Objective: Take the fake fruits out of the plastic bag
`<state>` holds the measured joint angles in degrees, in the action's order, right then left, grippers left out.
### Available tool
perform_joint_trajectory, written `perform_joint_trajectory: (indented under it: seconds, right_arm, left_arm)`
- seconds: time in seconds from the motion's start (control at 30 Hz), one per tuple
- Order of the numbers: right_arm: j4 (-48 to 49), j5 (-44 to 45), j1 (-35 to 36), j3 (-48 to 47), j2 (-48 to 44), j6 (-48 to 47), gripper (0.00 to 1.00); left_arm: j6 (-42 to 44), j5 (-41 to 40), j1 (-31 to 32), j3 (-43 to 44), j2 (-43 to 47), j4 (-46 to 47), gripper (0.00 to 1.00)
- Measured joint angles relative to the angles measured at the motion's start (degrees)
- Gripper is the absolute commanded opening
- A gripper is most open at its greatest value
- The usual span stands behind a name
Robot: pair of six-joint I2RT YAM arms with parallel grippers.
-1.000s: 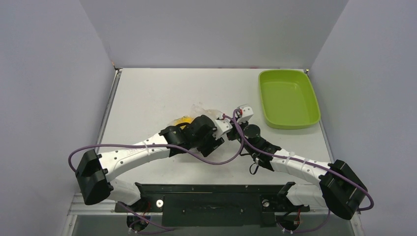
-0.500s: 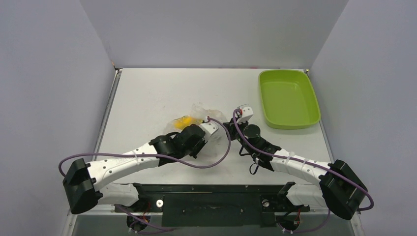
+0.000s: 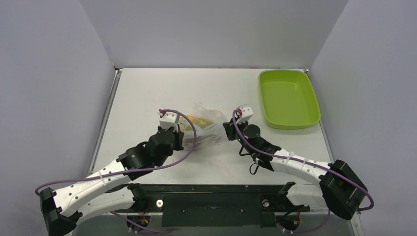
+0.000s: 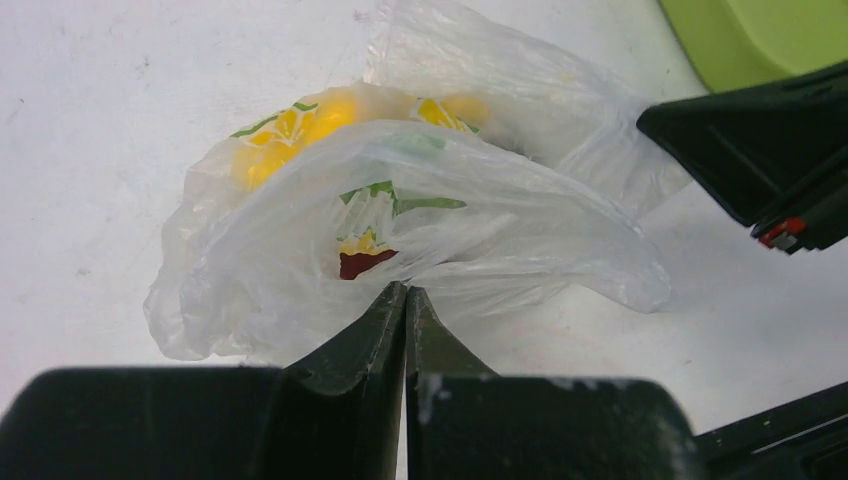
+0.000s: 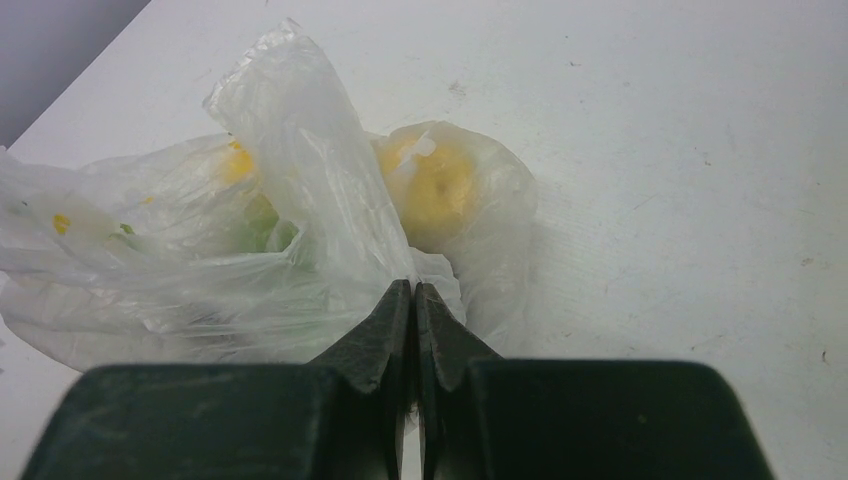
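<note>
The plastic bag (image 3: 206,124) lies crumpled mid-table between my two arms, clear film with flower prints (image 4: 440,200). The fake fruits are inside it: a yellow one (image 4: 290,135), a dark reddish one (image 4: 362,264), and in the right wrist view a yellow one (image 5: 440,195) with a patch of green (image 5: 272,236) beside it. My left gripper (image 4: 405,290) is shut, pinching the film at the bag's near-left side (image 3: 187,132). At the bag's right end my right gripper (image 5: 413,287) is shut on a fold of film (image 3: 227,130).
A lime-green tray (image 3: 287,98) stands at the back right of the table, its corner visible in the left wrist view (image 4: 760,35). Grey walls enclose the table on three sides.
My left arm has swung back and to the left, off the top of the bag, and its gripper has gone from open to shut on the film. The right arm has not moved.
</note>
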<state>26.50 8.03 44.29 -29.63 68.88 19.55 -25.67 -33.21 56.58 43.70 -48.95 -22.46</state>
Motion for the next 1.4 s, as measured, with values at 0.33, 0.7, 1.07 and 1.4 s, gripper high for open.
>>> perform_joint_trajectory:
  seconds: [0.33,0.7,1.07,1.4]
  right_arm:
    - [-10.3,0.9,4.2,-5.2,0.0,0.0,0.15]
    - [-34.7,-0.5,6.4,-33.2,5.9,1.4,0.74]
    - [-45.1,-4.3,6.8,-47.1,22.3,-3.5,0.80]
    - [-49.2,4.9,6.7,-52.7,27.7,-4.0,0.78]
  left_arm:
    - [-13.2,2.3,-3.3,-3.7,3.9,2.7,0.00]
    - [-20.4,6.1,-4.5,-14.4,14.0,8.2,0.00]
    - [-24.6,9.6,-5.7,-15.2,15.1,7.6,0.00]
    - [-27.6,11.4,-6.9,-12.6,14.1,1.0,0.00]
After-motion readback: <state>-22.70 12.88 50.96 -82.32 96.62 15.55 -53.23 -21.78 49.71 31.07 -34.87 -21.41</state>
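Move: The right hand, shut on the near right part of the bag's rim, has the bag's middle about 6 cm ahead, 11 cm to its left and 6 cm below. The yellow fruit inside lies roughly 8 cm ahead and 16 cm left of that hand, the green tray some 22 cm ahead and 28 cm right, both lower. From the left hand, shut on the bag's near edge, the bag's middle is about 11 cm ahead, 8 cm right and 11 cm below. Letting go of the plastic, the right fingers spread wide while the hand draws slightly back, rises nearly 10 cm and swings some 10 cm left, then sinks and reaches forward to hover open over the bag's fruit-filled part. The left hand keeps its pinch on the near edge, rolls its left side down about 30 degrees and eases down and back. ##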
